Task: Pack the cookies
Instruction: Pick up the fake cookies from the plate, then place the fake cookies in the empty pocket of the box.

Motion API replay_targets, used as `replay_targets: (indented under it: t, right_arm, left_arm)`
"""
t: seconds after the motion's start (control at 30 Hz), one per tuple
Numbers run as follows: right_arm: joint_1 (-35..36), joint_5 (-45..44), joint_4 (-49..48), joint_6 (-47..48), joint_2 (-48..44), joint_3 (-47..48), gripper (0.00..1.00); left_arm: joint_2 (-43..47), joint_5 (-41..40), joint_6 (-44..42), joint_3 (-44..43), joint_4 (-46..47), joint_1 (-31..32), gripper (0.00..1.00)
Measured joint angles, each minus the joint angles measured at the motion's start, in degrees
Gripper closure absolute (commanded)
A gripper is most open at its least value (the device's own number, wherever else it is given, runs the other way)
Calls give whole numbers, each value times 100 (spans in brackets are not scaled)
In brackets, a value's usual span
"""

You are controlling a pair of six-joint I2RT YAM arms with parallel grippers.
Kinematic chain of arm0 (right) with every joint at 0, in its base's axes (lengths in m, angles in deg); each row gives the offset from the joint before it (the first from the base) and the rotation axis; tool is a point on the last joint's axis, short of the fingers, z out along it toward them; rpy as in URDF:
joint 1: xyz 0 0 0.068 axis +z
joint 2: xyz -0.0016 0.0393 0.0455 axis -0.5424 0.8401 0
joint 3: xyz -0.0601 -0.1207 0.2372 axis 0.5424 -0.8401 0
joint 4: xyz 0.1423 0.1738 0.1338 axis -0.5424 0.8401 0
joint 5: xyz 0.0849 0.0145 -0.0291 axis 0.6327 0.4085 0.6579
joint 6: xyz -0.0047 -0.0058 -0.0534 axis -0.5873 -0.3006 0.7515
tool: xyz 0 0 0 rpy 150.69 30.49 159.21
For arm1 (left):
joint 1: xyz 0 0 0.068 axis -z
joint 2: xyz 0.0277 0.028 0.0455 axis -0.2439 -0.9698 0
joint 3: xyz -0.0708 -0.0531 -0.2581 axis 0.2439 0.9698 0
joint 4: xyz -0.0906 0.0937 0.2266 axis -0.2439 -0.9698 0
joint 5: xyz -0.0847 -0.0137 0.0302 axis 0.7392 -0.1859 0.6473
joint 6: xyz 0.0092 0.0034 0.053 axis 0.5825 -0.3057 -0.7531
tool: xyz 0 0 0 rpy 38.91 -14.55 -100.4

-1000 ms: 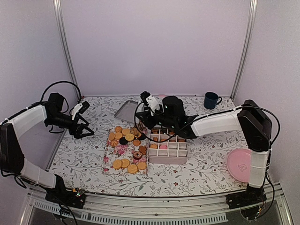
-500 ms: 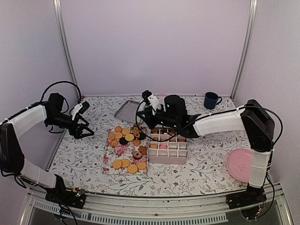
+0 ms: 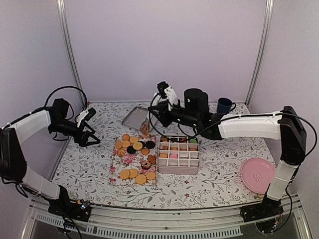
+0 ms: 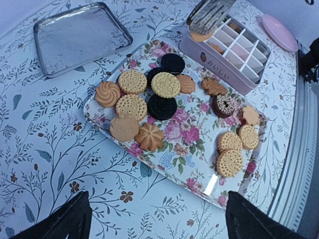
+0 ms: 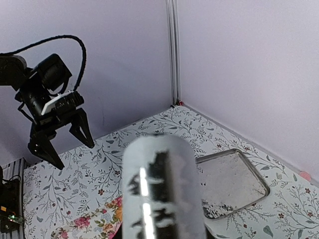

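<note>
Several cookies [image 3: 133,145], golden and dark, lie on a floral tray [image 3: 119,167]; the left wrist view shows them [image 4: 149,94] on that tray [image 4: 184,134]. More sit in a white grid box [image 3: 178,168]. My right gripper [image 3: 151,110] is shut on metal tongs [image 5: 162,189]. The tongs [image 4: 212,14] pinch one golden cookie [image 3: 145,129] in the air by the box's far left corner [image 4: 202,36]. My left gripper [image 3: 89,139] hangs open over the table left of the tray, nothing between its fingers [image 4: 65,224].
A metal baking tray [image 3: 133,117] lies behind the floral tray [image 4: 79,37]. A blue mug [image 3: 224,106] stands at the back right. A pink plate [image 3: 258,175] lies at the front right. The frame posts and walls close in the table.
My right arm has risen and drawn back from the floral tray, the tongs lifting one golden cookie. The left arm has stayed put.
</note>
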Motion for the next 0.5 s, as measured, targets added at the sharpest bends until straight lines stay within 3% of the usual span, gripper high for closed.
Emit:
replay_targets:
  t: [0.23, 0.5]
  right_arm:
    - [-7, -188, 352, 138, -1121, -411, 100]
    - [-39, -634, 1478, 326, -2509, -1346, 100]
  left_arm:
    - [-275, -26, -103, -197, -52, -7, 7]
    - [-522, -68, -264, -319, -153, -129, 7]
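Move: The right hand, high over the table with the tongs and a cookie in their jaws, has the divided box about 11 cm to its right, 6 cm back and 24 cm below. The cookie plate's middle lies some 13 cm to its left and 5 cm back, and the metal tray roughly 20 cm ahead and 10 cm left. From the open left hand, the box is about 37 cm to the right, 2 cm back and 12 cm below. The right hand keeps its grip on the tongs and swings them away from the plate towards the divided box, about 10 cm right and 5 cm back, first rising some 5 cm to carry the pinched cookie high, then starting to sink slightly as the sideways travel speeds up. The wrist turns only a little, about 5 degrees clockwise, while the empty left hand, fingers still wide open, eases a centimetre or so forward and down. ##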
